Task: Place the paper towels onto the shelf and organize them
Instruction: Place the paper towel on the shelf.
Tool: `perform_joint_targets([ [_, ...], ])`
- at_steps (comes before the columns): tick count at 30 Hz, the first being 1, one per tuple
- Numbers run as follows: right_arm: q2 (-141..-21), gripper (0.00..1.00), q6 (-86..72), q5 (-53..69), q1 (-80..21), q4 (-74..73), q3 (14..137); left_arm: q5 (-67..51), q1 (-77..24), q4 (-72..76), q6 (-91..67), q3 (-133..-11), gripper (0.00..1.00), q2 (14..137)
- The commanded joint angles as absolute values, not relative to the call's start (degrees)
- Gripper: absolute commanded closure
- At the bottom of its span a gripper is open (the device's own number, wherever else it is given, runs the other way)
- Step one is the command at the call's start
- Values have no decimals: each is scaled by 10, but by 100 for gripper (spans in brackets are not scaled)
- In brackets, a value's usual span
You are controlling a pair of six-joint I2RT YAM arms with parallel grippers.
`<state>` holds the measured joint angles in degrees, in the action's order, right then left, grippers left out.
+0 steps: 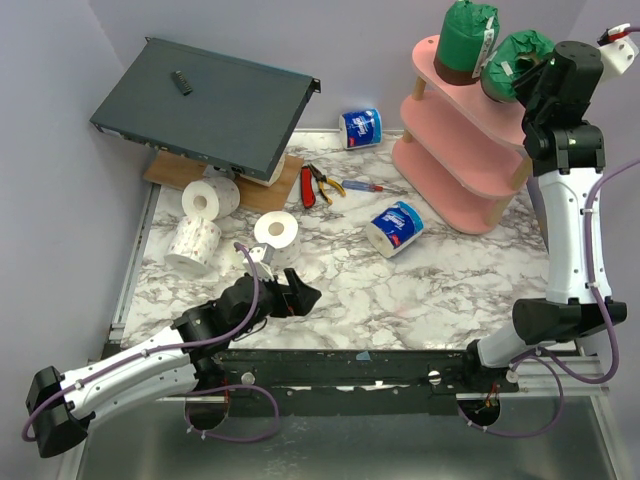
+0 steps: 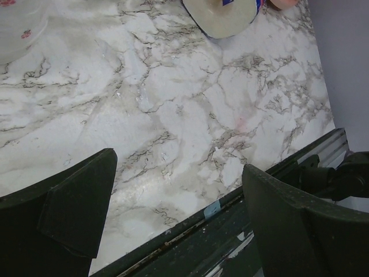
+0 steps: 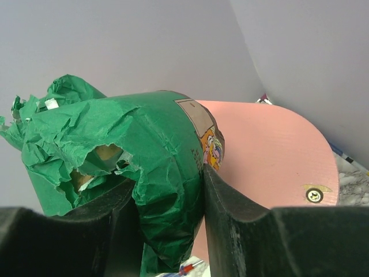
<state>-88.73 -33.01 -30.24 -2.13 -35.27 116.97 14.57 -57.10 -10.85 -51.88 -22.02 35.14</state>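
Note:
The pink shelf (image 1: pixel 470 150) stands at the right rear. One green-wrapped paper towel roll (image 1: pixel 465 40) stands upright on its top board. My right gripper (image 1: pixel 522 78) is opening around a second green roll (image 1: pixel 512 62) above the top board's right end. The right wrist view shows this torn green roll (image 3: pixel 150 138) between the fingers (image 3: pixel 230 208), with the pink board (image 3: pixel 271 156) just behind. Two blue-and-white rolls (image 1: pixel 361 128) (image 1: pixel 397 228) and three white rolls (image 1: pixel 210 198) (image 1: pixel 194 243) (image 1: pixel 277 232) lie on the marble table. My left gripper (image 1: pixel 300 297) (image 2: pixel 179 164) hovers open near the front edge, holding nothing.
A dark grey metal box (image 1: pixel 205 105) rests tilted on a wooden board (image 1: pixel 275 188) at the back left. Yellow-and-black-handled pliers (image 1: pixel 318 184) and a small screwdriver (image 1: pixel 365 187) lie mid-table. A black rail (image 2: pixel 230 231) runs along the table's near edge under my left gripper.

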Motion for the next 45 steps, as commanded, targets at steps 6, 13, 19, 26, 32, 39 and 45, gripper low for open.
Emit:
perform_joint_targets([
  [6,-893,60,-348,-283,-13,-303,1156,134,-567,-103,-511,-221,6,355],
  [13,-893,59,-350,-276,-11,-301,1146,128,-565,-101,-510,-222,6,362],
  [19,-897,55,-351,-272,-11,-305,1146,126,-565,-99,-510,-220,6,364],
  [26,-900,49,-353,-272,-11,-306,1144,125,-565,-98,-509,-219,6,364],
  [32,-906,42,-354,-266,-10,-311,1153,122,-564,-94,-508,-221,6,370],
  [39,-907,27,-353,-260,-10,-317,1168,121,-564,-92,-506,-222,6,373],
  [45,-894,22,-352,-254,-10,-317,1172,118,-564,-92,-503,-227,6,377],
])
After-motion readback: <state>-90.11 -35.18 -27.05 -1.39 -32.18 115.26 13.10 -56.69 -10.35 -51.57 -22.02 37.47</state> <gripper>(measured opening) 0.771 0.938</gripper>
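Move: The green pack of paper towels that the right hand still grips by its torn wrapper has its middle about 3 cm to the left, 2 cm ahead and 4 cm below the hand point. The spot for it on the pink shelf top is about 3 cm ahead, 3 cm to the left and 9 cm below; the first green pack stands about 8 cm ahead and 11 cm left of the hand, with the shelf's near right end some 7 cm back and 7 cm to the right. From the idle left hand the held pack lies roughly 30 cm ahead, 44 cm to the right and 30 cm higher. The right hand eases about 2 cm down and a good centimetre forward, with hardly any turn of the wrist, lowering the gripped green pack onto the shelf top beside the first one. Then the fingers open from less than half to about three quarters wide and let go of the wrapper, while the hand lifts not quite 1 cm and creeps on a little farther forward, staying close around the near right side of the pack. ##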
